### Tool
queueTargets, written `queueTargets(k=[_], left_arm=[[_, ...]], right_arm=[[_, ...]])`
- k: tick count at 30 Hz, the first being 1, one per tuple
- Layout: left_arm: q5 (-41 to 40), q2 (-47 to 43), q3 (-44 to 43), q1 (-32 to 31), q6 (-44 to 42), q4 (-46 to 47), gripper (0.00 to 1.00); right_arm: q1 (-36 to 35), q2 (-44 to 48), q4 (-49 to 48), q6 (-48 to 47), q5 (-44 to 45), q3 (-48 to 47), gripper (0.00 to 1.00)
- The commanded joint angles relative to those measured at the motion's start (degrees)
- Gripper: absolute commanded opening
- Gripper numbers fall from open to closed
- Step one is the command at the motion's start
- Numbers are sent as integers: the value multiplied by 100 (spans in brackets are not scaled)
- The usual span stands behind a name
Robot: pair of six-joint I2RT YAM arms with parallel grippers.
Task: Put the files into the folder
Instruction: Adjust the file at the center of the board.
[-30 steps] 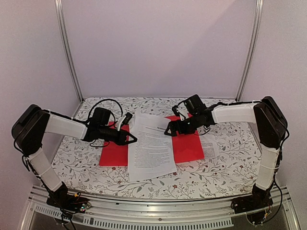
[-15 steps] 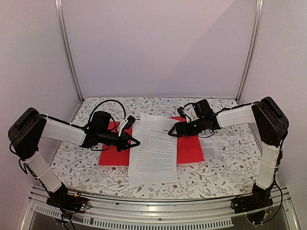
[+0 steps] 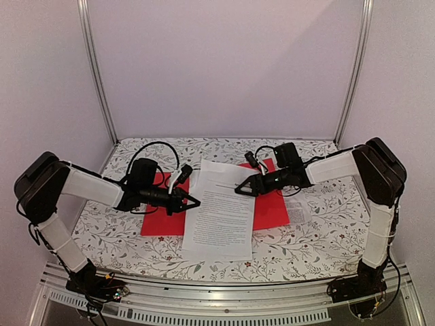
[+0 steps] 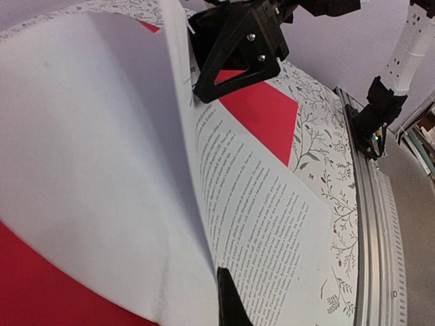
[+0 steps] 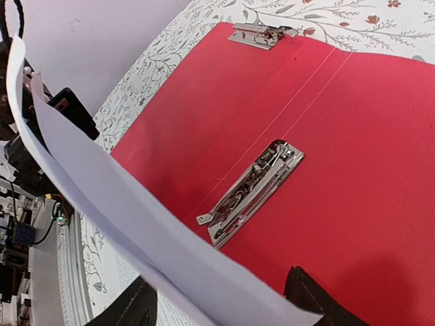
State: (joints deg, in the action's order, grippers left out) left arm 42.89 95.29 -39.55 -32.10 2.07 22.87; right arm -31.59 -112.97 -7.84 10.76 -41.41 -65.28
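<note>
The red folder (image 3: 273,207) lies open and flat on the table, its metal clip (image 5: 251,193) bare on the inside. The files (image 3: 221,217), white printed sheets, lie across its middle. My left gripper (image 3: 194,202) is shut on the files' left edge, and that edge curls upward (image 4: 122,149) beside the one black fingertip (image 4: 228,302) that shows. My right gripper (image 3: 238,189) is at the files' right edge. Its jaws are apart, with the raised paper edge (image 5: 136,210) running between the two fingers (image 5: 129,309), just above the folder (image 5: 367,136).
A floral cloth (image 3: 319,238) covers the table. Another printed sheet (image 3: 300,204) lies just right of the folder. A second metal clip (image 5: 262,34) sits at the folder's far edge. An aluminium rail (image 4: 374,224) runs along the near edge, and frame posts (image 3: 98,75) stand at the back corners.
The files have swung from a tilt to lie straighter across the folder. My left gripper has shifted slightly right. My right gripper has dropped to the paper's right edge, its jaws narrower.
</note>
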Motion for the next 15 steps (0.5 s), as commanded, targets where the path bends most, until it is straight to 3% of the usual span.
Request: queueTargets(k=[1,9,12,15], left_arm=[[70,276,-218,-60,116,-7,2],[72,694,-706,16,307,-534,22],[98,737,-708,66,453,-482,33],[83,750,-707,166,599,-464,36]], right_arm=[[-3,-135,-204,-98,-482,133,54],[-3,161,372,-336,-377,257,8],[-4,283,731,-469,-178,249,1],[0,372,1048,-582,-60,248,1]])
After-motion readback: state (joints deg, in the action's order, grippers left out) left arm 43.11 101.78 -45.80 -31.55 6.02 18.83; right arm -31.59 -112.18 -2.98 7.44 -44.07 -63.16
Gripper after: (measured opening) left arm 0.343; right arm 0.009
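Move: The file's middle lies about 7 cm left of the right hand, 5 cm back and 5 cm below; that hand's parted fingers already straddle the sheet's upper right edge. From the left hand, shut on the sheet's left edge, the middle lies some 6 cm right, 1 cm back and 4 cm below. The red folder's middle is about 8 cm left and 1 cm back from the right hand; loose papers lie some 16 cm right and 3 cm back from it. Back by about 2.5 cm and down some 1.5 cm goes the right hand, closing its wide-open fingers fully to pinch the file's raised upper right edge as it draws it towards the bases. The left hand eases forward about 2 cm and sinks nearly as far, tipping slightly down and opening its fingers about a third to loosen its grip on the left edge. ##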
